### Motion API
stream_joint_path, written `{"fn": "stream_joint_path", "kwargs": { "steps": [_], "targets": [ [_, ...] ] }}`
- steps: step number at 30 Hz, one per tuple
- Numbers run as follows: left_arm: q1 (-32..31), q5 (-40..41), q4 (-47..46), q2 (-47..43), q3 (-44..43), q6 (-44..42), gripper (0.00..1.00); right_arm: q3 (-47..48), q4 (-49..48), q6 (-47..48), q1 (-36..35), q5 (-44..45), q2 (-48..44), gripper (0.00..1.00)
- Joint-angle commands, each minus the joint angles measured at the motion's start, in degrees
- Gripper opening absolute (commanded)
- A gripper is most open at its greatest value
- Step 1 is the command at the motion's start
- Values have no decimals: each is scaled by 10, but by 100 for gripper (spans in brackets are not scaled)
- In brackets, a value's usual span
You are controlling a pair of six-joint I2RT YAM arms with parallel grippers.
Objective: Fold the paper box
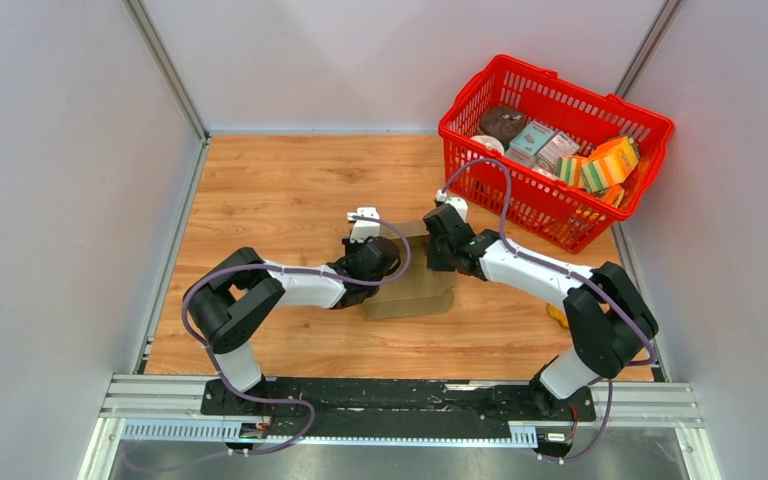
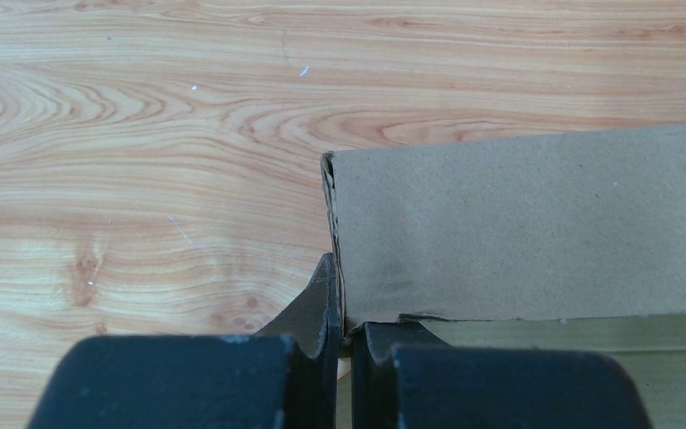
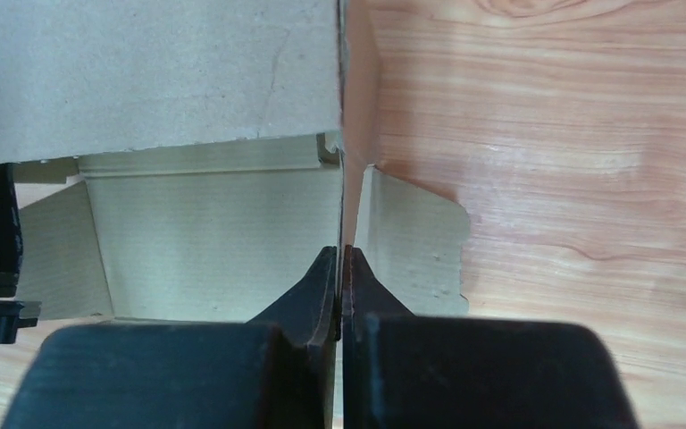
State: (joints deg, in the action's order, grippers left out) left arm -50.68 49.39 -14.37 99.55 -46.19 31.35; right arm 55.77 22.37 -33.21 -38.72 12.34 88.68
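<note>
The paper box point(image 1: 418, 292) is plain brown cardboard, partly raised, on the wooden table between my two arms. My left gripper point(image 1: 388, 268) is at its left side and my right gripper point(image 1: 438, 255) at its right side. In the left wrist view my left gripper point(image 2: 347, 290) is shut on the corner edge of an upright box wall point(image 2: 518, 223). In the right wrist view my right gripper point(image 3: 341, 250) is shut on a thin upright wall of the paper box point(image 3: 188, 232). A small side flap point(image 3: 411, 241) lies flat beside that wall.
A red basket point(image 1: 550, 85) holding colourful printed packages point(image 1: 605, 165) stands at the back right, close behind my right arm. A small yellow thing point(image 1: 557, 316) lies by the right arm's elbow. Grey walls close in the table on the left, the right and the back.
</note>
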Motion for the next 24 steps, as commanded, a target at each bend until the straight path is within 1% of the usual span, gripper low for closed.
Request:
{"fn": "stream_joint_path", "kwargs": {
  "steps": [1, 4, 8, 9, 10, 13, 14, 15, 17, 18, 19, 21, 22, 23, 24],
  "targets": [
    [0, -3, -2, -9, -3, 3, 0, -3, -44, -5, -15, -19, 11, 7],
    [0, -3, -2, -9, -4, 2, 0, -16, -32, 29, -14, -10, -18, 21],
    [-1, -3, -2, -8, -5, 2, 0, -39, -8, 71, -13, -1, -91, 28],
    [0, -4, -2, -8, -6, 2, 0, -48, -3, 77, -12, 5, -124, 30],
    [0, -3, -1, -8, -5, 2, 0, -51, 11, 82, -12, 12, -138, 30],
    [-1, -3, -2, -8, -6, 1, 0, -68, 35, 90, -4, 65, -184, 31],
    [-1, -5, -2, -7, -5, 2, 0, -75, 35, 90, 0, 100, -193, 32],
    [0, -5, -2, -8, -6, 2, 0, -95, 33, 89, 13, 113, -199, 36],
    [-1, -5, -2, -8, -6, 3, 0, -122, -22, 118, 19, 123, -210, 40],
    [-1, -5, -2, -8, -5, 2, 0, -138, -47, 158, 21, 122, -211, 42],
    [0, -6, -2, -8, -5, 3, 0, -147, -74, 170, 23, 121, -201, 43],
    [0, -6, -3, -8, -5, 2, 0, -136, -80, 207, 42, 85, -185, 43],
    [-1, -6, -3, -8, -5, 3, 0, -124, -91, 241, 44, 75, -179, 43],
    [-1, -6, -3, -8, -6, 3, 0, -127, -110, 270, 44, 33, -166, 46],
    [-1, -6, -3, -9, -4, 3, 0, -130, -134, 289, 44, 19, -161, 51]
  ]
}}
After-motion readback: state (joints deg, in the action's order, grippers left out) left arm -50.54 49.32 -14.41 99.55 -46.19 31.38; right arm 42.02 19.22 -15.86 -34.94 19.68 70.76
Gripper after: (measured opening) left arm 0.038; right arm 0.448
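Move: The right hand has the box's right side flap between its shut fingers, the flap's middle about 3 cm ahead and 1 cm lower. From this hand the folded far flap is some 8 cm ahead and 5 cm left, the near panel some 8 cm back and 4 cm left, and the plastic scrap about level, 13 cm right; panel and scrap are roughly 6 cm lower. From the left hand the right side flap lies about 13 cm right and 1 cm back. The right hand lets go of the box's right side flap, its fingers opening to a bit under half as it eases back about 2 cm and slightly down, then it rises clear and swings about 8 cm to the right of where it began, its fingertips tipping up some 10 degrees, before sinking about 4 cm beside the box with the fingers open. The left hand stays in place and keeps the box's left side pinched near the far corner. ##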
